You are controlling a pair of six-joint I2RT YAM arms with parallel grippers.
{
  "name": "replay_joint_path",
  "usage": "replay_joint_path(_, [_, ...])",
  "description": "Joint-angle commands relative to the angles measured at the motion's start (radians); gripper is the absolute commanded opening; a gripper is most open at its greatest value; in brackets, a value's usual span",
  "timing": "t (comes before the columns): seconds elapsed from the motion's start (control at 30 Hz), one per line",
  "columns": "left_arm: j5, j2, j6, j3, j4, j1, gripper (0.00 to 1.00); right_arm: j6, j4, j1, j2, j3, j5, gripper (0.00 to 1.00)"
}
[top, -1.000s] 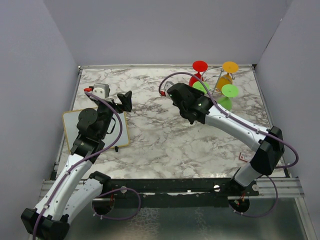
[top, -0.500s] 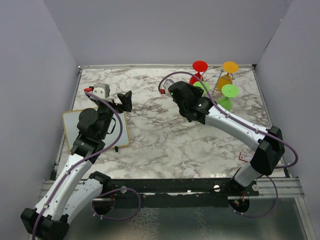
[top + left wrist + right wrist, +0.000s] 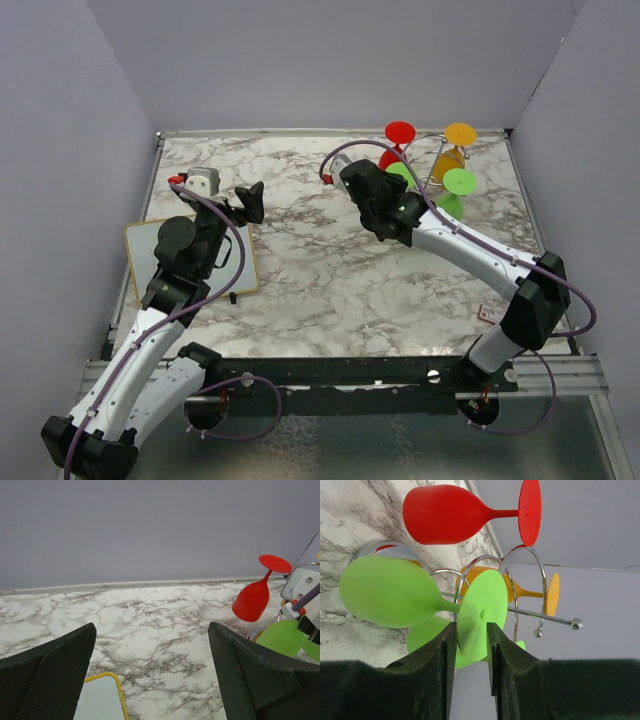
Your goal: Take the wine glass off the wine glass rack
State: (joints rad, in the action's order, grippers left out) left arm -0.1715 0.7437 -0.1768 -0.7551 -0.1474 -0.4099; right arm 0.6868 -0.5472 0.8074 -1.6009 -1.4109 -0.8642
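The silver wire wine glass rack [image 3: 431,181] stands at the table's far right with several plastic glasses hanging upside down from it. In the right wrist view a green wine glass [image 3: 390,597] hangs on a wire loop [image 3: 540,616]. My right gripper [image 3: 471,630] straddles the lower edge of its round foot [image 3: 480,605] with the jaws narrowly apart, one finger on each side. In the top view the right gripper [image 3: 392,185] sits against that glass's foot [image 3: 403,172]. My left gripper [image 3: 250,200] hangs open and empty over the table's left side; it also shows in its own wrist view [image 3: 150,670].
A red glass [image 3: 398,135], an orange glass [image 3: 458,140] and a second green glass [image 3: 458,183] hang on the same rack. A yellow-rimmed white board [image 3: 150,250] lies at the left under the left arm. A small item [image 3: 487,314] lies near the right arm's base. Grey walls enclose the table.
My right gripper has edged slightly toward the rack and the green glass's foot. The glasses and the left arm have not moved.
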Motion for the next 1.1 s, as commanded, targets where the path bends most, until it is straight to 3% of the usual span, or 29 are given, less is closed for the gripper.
replay_joint_path(0.0, [-0.02,-0.01,0.009,-0.026,-0.013,-0.006,0.96,0.01,0.035,-0.002,0.018,0.01,-0.019,0.29])
replay_joint_path(0.4, [-0.017,-0.01,0.011,-0.024,-0.016,-0.007,0.96,0.01,0.022,-0.001,0.028,0.004,-0.016,0.15])
replay_joint_path(1.07, [-0.015,-0.009,0.009,-0.022,-0.02,-0.006,0.96,0.068,0.057,0.034,0.061,0.011,-0.073,0.02])
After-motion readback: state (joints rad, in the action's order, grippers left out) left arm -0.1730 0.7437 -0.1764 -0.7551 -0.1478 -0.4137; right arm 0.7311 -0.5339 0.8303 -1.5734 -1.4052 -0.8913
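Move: The near left green wine glass hangs foot-up on the rack. The middle of its foot is about 2 cm ahead of my right fingertips and level with them, and its near edge lies between my half-closed fingers. The other green glass's foot is some 12 cm to the right of that foot; the red one is about 11 cm beyond it. The green glass's foot lies roughly 10 cm ahead of my left hand, 32 cm right and 10 cm lower. I hold my right hand in place at the rim of the green foot, one finger above and one below, and close until they pinch its near edge, almost shut. As they finish closing I start straight up, a little over 1 cm, easing back slightly and keeping the pinch. ##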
